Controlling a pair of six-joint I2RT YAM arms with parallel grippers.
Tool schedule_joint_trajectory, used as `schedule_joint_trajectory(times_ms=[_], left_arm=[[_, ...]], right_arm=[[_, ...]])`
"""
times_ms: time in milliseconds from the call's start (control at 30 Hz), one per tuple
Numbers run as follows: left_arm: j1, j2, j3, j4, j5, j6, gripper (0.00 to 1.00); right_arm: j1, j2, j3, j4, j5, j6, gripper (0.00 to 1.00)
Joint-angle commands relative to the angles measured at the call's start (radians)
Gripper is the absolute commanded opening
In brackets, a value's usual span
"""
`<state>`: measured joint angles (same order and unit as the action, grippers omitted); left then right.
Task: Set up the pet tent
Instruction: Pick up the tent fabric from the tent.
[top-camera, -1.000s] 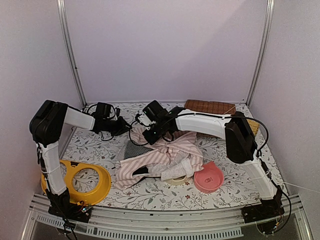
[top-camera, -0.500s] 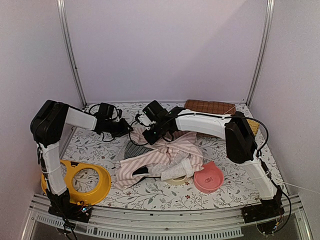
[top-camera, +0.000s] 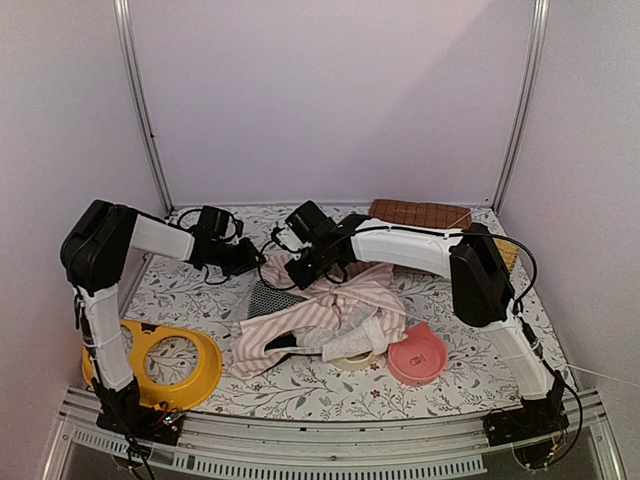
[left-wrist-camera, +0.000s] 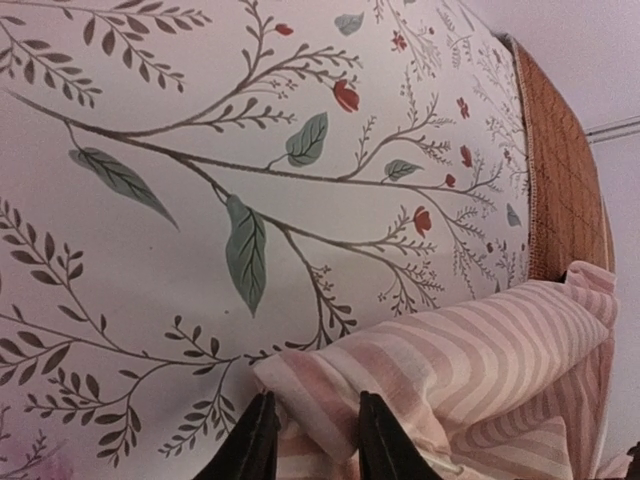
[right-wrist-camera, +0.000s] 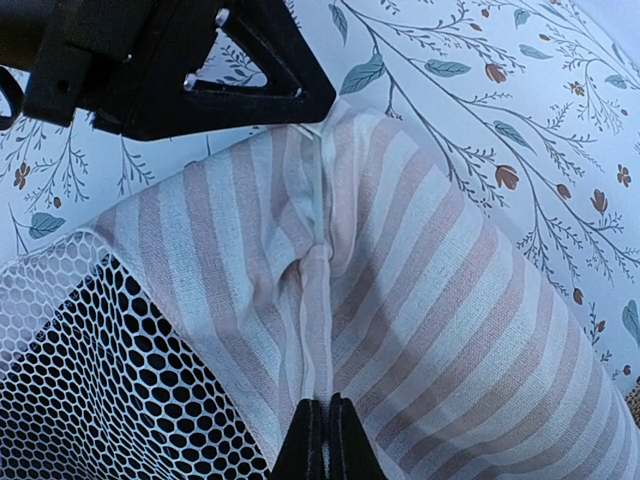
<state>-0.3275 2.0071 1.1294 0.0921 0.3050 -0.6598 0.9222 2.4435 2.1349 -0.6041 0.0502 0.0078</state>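
The pet tent (top-camera: 320, 315) lies collapsed as a crumpled pink-and-white striped heap mid-table, with a mesh panel (top-camera: 270, 298) showing at its left. My left gripper (top-camera: 258, 262) is at the tent's far left corner. In the left wrist view its jaws (left-wrist-camera: 312, 440) stand apart, and a loose fold of the striped fabric (left-wrist-camera: 470, 350) lies between them. My right gripper (top-camera: 300, 272) is just right of it, shut on a seam of the striped cloth (right-wrist-camera: 430, 290); its tips (right-wrist-camera: 325, 430) are pressed together on the ridge. White mesh (right-wrist-camera: 90, 370) lies beside the seam.
A brown quilted mat (top-camera: 420, 213) lies at the back right edge. A pink bowl (top-camera: 418, 355) and a cream bowl (top-camera: 352, 358) sit at the tent's near side. A yellow ring-shaped dish (top-camera: 160, 360) lies by the left arm's base. Metal frame posts stand at the back corners.
The left gripper has edged slightly right toward the tent's corner and its jaws have widened. The right arm and the tent have stayed still.
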Motion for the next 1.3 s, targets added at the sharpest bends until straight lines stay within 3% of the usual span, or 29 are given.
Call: schedule_joint_trajectory(times_ms=[0, 300, 533, 1033, 1267], left_arm=[[-0.012, -0.021, 0.011, 0.024, 0.014, -0.024, 0.27], [-0.015, -0.008, 0.008, 0.061, 0.050, -0.067, 0.18], [-0.018, -0.028, -0.001, 0.071, 0.062, -0.064, 0.00], [-0.065, -0.169, 0.013, 0.058, 0.085, -0.058, 0.00], [-0.068, -0.116, 0.021, 0.066, 0.075, -0.062, 0.00]], right_arm=[[-0.004, 0.028, 0.022, -0.005, 0.007, 0.021, 0.00], [-0.004, 0.031, 0.022, -0.006, 0.005, 0.023, 0.00], [-0.004, 0.028, 0.022, -0.002, 0.008, 0.024, 0.00], [-0.004, 0.027, 0.070, 0.069, 0.024, 0.056, 0.00], [-0.006, 0.058, 0.091, 0.144, 0.033, 0.057, 0.00]])
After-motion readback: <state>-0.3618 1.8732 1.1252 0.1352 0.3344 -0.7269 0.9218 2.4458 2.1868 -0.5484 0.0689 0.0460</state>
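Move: The tent fabric's striped edge already lies between my half-open left fingers, only about 1 cm below their tips. From there the black mesh panel sits about 9 cm back and 3 cm right, slightly lower, while the brown mat is some 10 cm farther out and 33 cm to the right, flat on the table. My right hand already pinches the fabric's sleeve; from it, that same edge is roughly 6 cm ahead, 8 cm left and 4 cm lower. I shut my left fingers on the striped edge of the tent fabric, pinching it while the hand eases right about 1 cm, then lift it about 7 cm, drifting slightly farther right with a small wrist tilt. As that lift gets going, my right hand keeps its pinch on the sleeve and rises about 3 cm too, edging forward and left. ##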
